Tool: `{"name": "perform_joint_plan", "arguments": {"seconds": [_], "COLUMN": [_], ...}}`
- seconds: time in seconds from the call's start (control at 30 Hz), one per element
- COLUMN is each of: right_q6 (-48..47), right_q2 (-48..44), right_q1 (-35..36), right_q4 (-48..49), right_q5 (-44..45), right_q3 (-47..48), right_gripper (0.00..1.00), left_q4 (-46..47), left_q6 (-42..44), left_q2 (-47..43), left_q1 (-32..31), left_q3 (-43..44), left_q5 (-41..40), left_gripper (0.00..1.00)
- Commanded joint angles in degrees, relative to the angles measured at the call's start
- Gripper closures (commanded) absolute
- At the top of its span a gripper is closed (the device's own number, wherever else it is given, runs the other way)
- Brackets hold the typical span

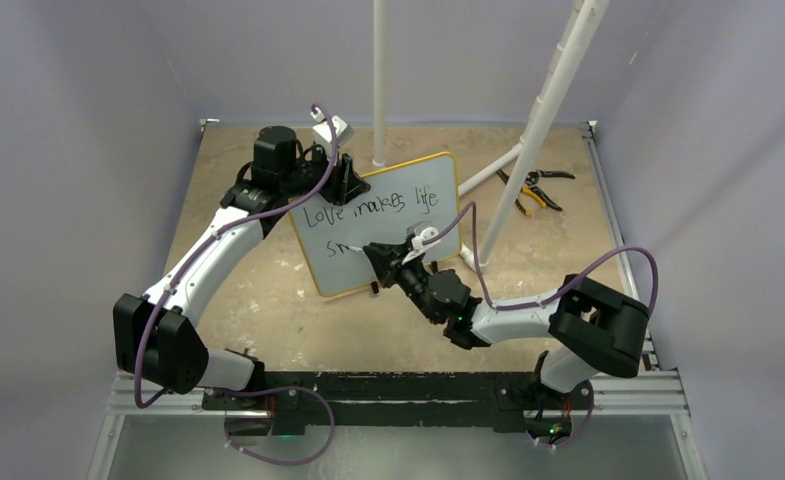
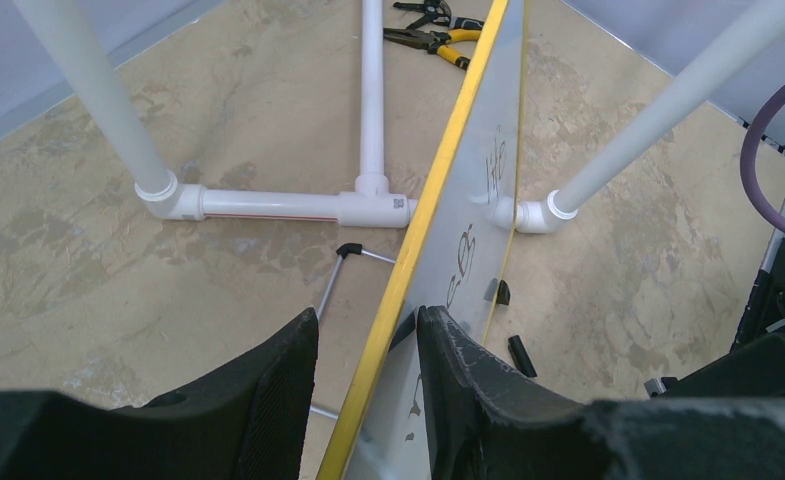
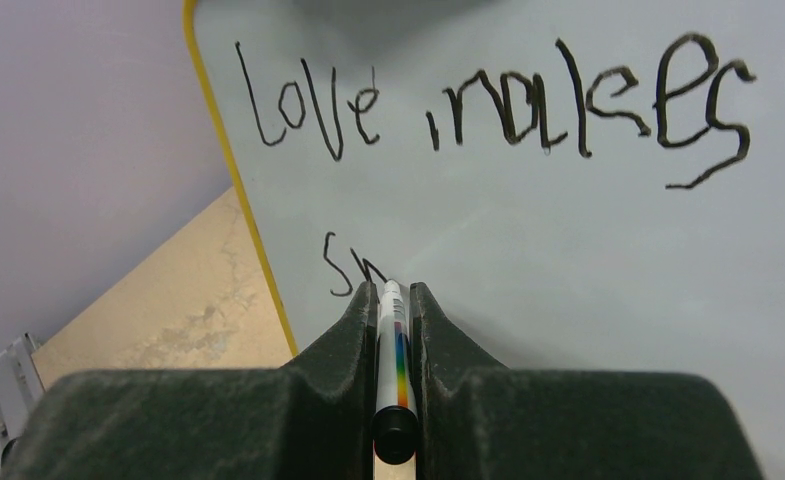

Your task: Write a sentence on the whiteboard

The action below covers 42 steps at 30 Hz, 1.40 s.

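Note:
The whiteboard has a yellow frame and stands tilted at mid-table. It reads "Love makes life", with "Sn" begun on a second line. My left gripper is at its top edge, a bit left of centre. In the left wrist view the left gripper straddles the board's yellow edge, one finger against the written face. My right gripper is shut on a white marker with a rainbow stripe. The marker's tip touches the board just right of "Sn".
A white PVC pipe frame stands behind the board, with its base tee on the table. Yellow-handled pliers lie at the back right. The board's wire stand leg and small black pieces are nearby. Walls enclose the table.

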Motion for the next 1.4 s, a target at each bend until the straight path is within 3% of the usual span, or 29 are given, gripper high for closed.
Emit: {"name": "perform_joint_plan", "arguments": {"seconds": [0.0, 0.6, 0.87, 1.1, 1.37], "right_q6": [-2.4, -2.5, -3.1, -1.4, -1.6], "right_q2": [-1.0, -0.9, -4.0, -9.3, -7.6], "right_q1": [-0.9, -1.0, -1.1, -1.1, -2.0], "right_q4": [2.1, 1.7, 2.7, 1.2, 1.8], "right_q5": [2.5, 1.4, -4.3, -3.5, -4.4], "right_q3": [3.7, 4.2, 2.5, -1.5, -1.6], "right_gripper": [1.0, 1.0, 1.0, 1.0, 1.0], "left_q4": [-0.1, 0.1, 0.1, 0.2, 0.1], "left_q6": [-1.2, -1.3, -1.3, -1.4, -1.3], "left_q2": [0.2, 0.3, 0.5, 0.6, 0.8], "left_q1": [0.2, 0.2, 0.2, 0.2, 0.2], "left_q3": [-0.5, -0.7, -0.8, -0.8, -0.8], "left_q5": [2.1, 2.5, 2.5, 2.2, 2.1], "left_gripper": [0.93, 0.92, 0.92, 0.93, 0.93]}}
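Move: The second line's unfinished letter after "S" is where the marker's tip stands, about 4 cm ahead of the right hand, 3 cm to its left and 1 cm up. "S" lies some 3 cm farther left of that letter. "Love" is about 4 cm ahead, 8 cm left and 10 cm up; "makes" about 8 cm ahead, 5 cm right and 9 cm up. From the left hand, that letter lies roughly 4 cm back, 3 cm left and 10 cm below. The unfinished letter gets its last upright: the right hand, keeping its grip on the marker, draws the tip up the whiteboard about 2 cm and pauses. It then backs the tip off the face, rising some 3 cm more and going about 2 cm right past the letter, tipping up slightly, before easing a little forward and down. The left hand stays still astride the board's top edge. ##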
